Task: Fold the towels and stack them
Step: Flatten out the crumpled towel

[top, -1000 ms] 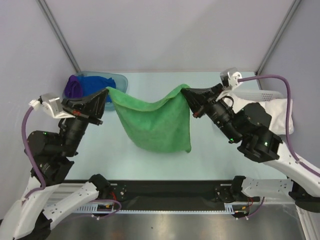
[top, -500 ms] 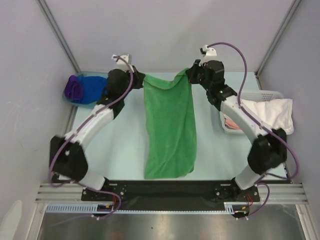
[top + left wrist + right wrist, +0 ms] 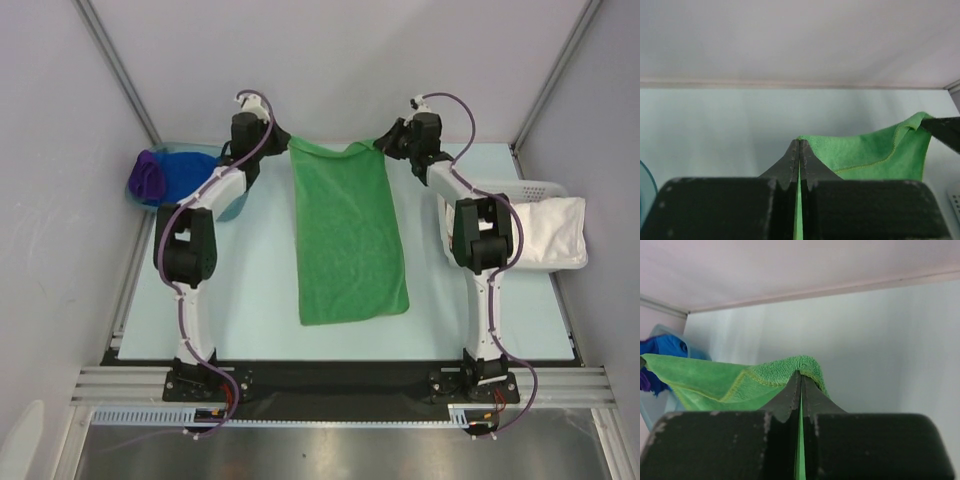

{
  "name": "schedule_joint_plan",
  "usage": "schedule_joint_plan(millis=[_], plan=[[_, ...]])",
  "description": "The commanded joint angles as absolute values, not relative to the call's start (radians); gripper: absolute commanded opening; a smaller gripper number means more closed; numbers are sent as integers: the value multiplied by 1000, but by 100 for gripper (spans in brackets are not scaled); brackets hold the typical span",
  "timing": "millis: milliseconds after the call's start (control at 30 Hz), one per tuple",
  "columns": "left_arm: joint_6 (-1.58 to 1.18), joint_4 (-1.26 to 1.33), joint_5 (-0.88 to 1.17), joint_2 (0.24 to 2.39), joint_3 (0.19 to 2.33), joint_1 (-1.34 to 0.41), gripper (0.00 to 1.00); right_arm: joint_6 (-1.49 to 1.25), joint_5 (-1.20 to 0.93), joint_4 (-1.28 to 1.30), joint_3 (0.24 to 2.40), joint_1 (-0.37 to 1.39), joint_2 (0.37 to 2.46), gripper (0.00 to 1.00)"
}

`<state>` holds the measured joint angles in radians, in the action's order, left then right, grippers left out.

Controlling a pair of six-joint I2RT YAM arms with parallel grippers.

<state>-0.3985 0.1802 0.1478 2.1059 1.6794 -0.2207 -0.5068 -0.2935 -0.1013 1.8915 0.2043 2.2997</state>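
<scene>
The green towel is stretched lengthwise down the middle of the table, its near edge close to the arms' bases. My left gripper is shut on its far left corner and my right gripper is shut on its far right corner, both arms reaching out to the back wall. The left wrist view shows the left gripper pinching green towel. In the right wrist view the right gripper has the hemmed corner of the green towel draped over its tips. The blue towel and purple towel sit bunched at the far left.
A translucent teal tub holds the blue and purple towels at the far left. A white slotted basket with a white cloth stands at the right edge. The grey back wall is right behind both grippers.
Both arms have swung from near the front out to the back of the table. The green towel, hanging slack between them before, is now drawn out along the table with its far end held up.
</scene>
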Motion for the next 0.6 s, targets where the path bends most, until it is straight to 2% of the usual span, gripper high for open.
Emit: schedule_joint_plan(millis=[0,67,233,400,567], plan=[[-426,181,202,2132,1814,-209,0,-563,-328,-127,1999,198,2305,0],[-434,169,209,2161,1838,-209,0,-574,-322,-112,2020,190,2328,0],[-423,98,199,2204,1942,-209,0,-591,-360,64,2316,163,2453,0],[-462,39,236,2249,2017,-210,0,-623,-387,66,2303,161,2462,0],[-497,-21,259,2238,1990,-210,0,-634,-399,92,2241,150,2431,0]])
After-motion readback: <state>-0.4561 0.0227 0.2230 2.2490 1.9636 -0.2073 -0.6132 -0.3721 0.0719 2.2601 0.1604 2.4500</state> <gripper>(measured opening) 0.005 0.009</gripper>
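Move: Both shut grippers already hold the green towel's far corners near the table's far edge. Its middle lies about 24 cm back, 12 cm right and 15 cm below the left hand, and some 26 cm back, 9 cm left and 12 cm below the right hand. The blue tub sits roughly 25 cm left of the left hand and 10 cm back; the white basket is some 33 cm right of the right hand and 25 cm back. Still pinching the towel's far corners, both hands draw it outwards from the robot and lift it: the right about 4 cm forward and 5 cm up, the left some 3 cm each way. Their forward travel then dies away and both begin to sink by a centimetre or two, grips kept shut and wrists nearly steady. ##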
